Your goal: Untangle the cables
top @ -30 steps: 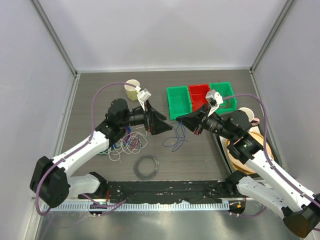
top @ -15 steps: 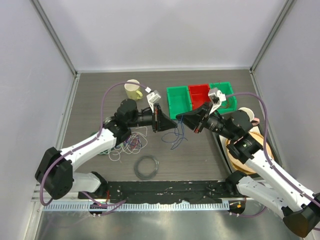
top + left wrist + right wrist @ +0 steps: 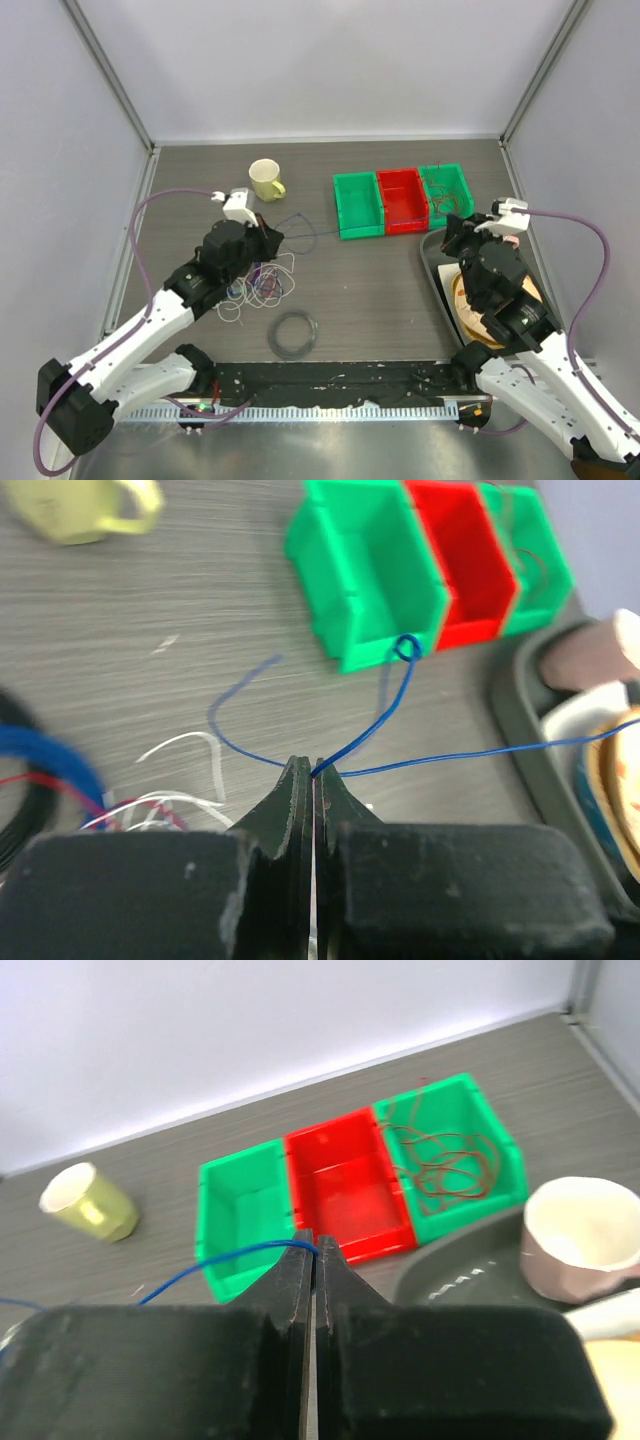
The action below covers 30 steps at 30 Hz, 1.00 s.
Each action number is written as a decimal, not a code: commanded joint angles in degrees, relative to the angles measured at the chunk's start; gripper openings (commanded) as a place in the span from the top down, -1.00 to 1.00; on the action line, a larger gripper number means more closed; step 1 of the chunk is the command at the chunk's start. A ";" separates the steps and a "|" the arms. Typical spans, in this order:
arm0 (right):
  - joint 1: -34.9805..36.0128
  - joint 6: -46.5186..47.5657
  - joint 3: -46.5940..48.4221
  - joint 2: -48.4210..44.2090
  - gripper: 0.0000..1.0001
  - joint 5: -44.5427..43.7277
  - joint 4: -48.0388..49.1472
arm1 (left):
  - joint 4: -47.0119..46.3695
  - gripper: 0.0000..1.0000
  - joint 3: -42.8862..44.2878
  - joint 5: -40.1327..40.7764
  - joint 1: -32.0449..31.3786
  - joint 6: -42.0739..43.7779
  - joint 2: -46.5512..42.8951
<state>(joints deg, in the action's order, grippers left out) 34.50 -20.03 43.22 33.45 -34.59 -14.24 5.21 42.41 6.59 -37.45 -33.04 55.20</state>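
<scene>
A thin blue cable [image 3: 450,757] runs between my two grippers. My left gripper [image 3: 314,770] is shut on it, and the cable makes a small loop [image 3: 405,648] against the front of the green bin. My right gripper [image 3: 316,1246] is shut on the same blue cable [image 3: 220,1260], which trails off to the left. In the top view the left gripper [image 3: 272,236] sits just above the tangle of white, red and purple cables [image 3: 262,285]. The right gripper [image 3: 447,228] hangs over the tray's left edge.
A dark grey coiled ring [image 3: 294,333] lies near the front. At the back stand a yellow mug [image 3: 265,178] and green [image 3: 358,203], red [image 3: 402,198] and green [image 3: 445,188] bins; the last holds a brown wire [image 3: 445,1160]. A tray [image 3: 437,268] with a pink cup [image 3: 585,1230] sits at the right.
The left gripper has shut on the blue cable and drawn back to the left. The right gripper has pulled away to the right, so the cable now spans the gap between them.
</scene>
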 commanded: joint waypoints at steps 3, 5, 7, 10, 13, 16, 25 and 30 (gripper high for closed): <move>0.04 2.01 2.04 -1.02 0.98 -11.92 -3.69 | 15.16 1.00 2.67 20.82 1.68 -2.82 -5.10; 0.04 2.89 2.04 -0.76 0.98 -6.66 -3.52 | 16.32 0.99 3.55 20.22 1.68 -2.82 -6.07; 0.04 6.83 1.69 0.56 0.98 5.75 -1.76 | 13.70 0.99 3.20 11.85 1.68 0.68 -6.94; 0.04 9.31 2.13 5.28 0.97 25.54 0.52 | 8.42 0.99 2.24 -5.97 1.68 4.29 -6.43; 0.13 9.48 2.04 10.73 0.87 37.10 4.73 | 3.85 1.00 2.15 -18.77 1.68 5.35 -4.93; 0.13 9.22 0.55 14.52 0.83 47.31 12.20 | -0.63 0.99 2.24 -30.82 1.51 4.30 -2.03; 0.57 7.81 -0.59 25.17 0.42 67.63 24.16 | -6.79 0.99 3.03 -39.37 0.01 2.45 4.91; 0.57 9.05 -2.09 24.56 0.13 71.06 24.52 | -7.24 1.00 3.11 -39.20 -0.08 1.92 6.06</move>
<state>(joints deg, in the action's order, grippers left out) 34.79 -12.03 41.74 59.24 29.54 4.99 1.89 44.31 -29.98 -37.36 -30.17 60.86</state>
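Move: The two grippers already pinch the blue cable between them: the left gripper is about 32 cm to the left of the right one, some 8 cm lower and about level fore and aft. Under the right hand's far side, roughly 26 cm ahead, the red bin stands almost straight out and the left green bin 13 cm to its left. From the left hand, the cable tangle lies 5 cm left and 2 cm ahead, the grey coil 3 cm right and 12 cm back, both some 22 cm below. The right fingers let go of the blue cable, opening to some 40 percent as that hand, after a small tug right, swings about 20 cm left towards the left gripper, sinking 7 cm and turning some 65 degrees counter-clockwise. The left hand keeps its pinch throughout, first drawing 5 cm left, then swinging 12 cm right and 7 cm back to meet it, turning clockwise. ##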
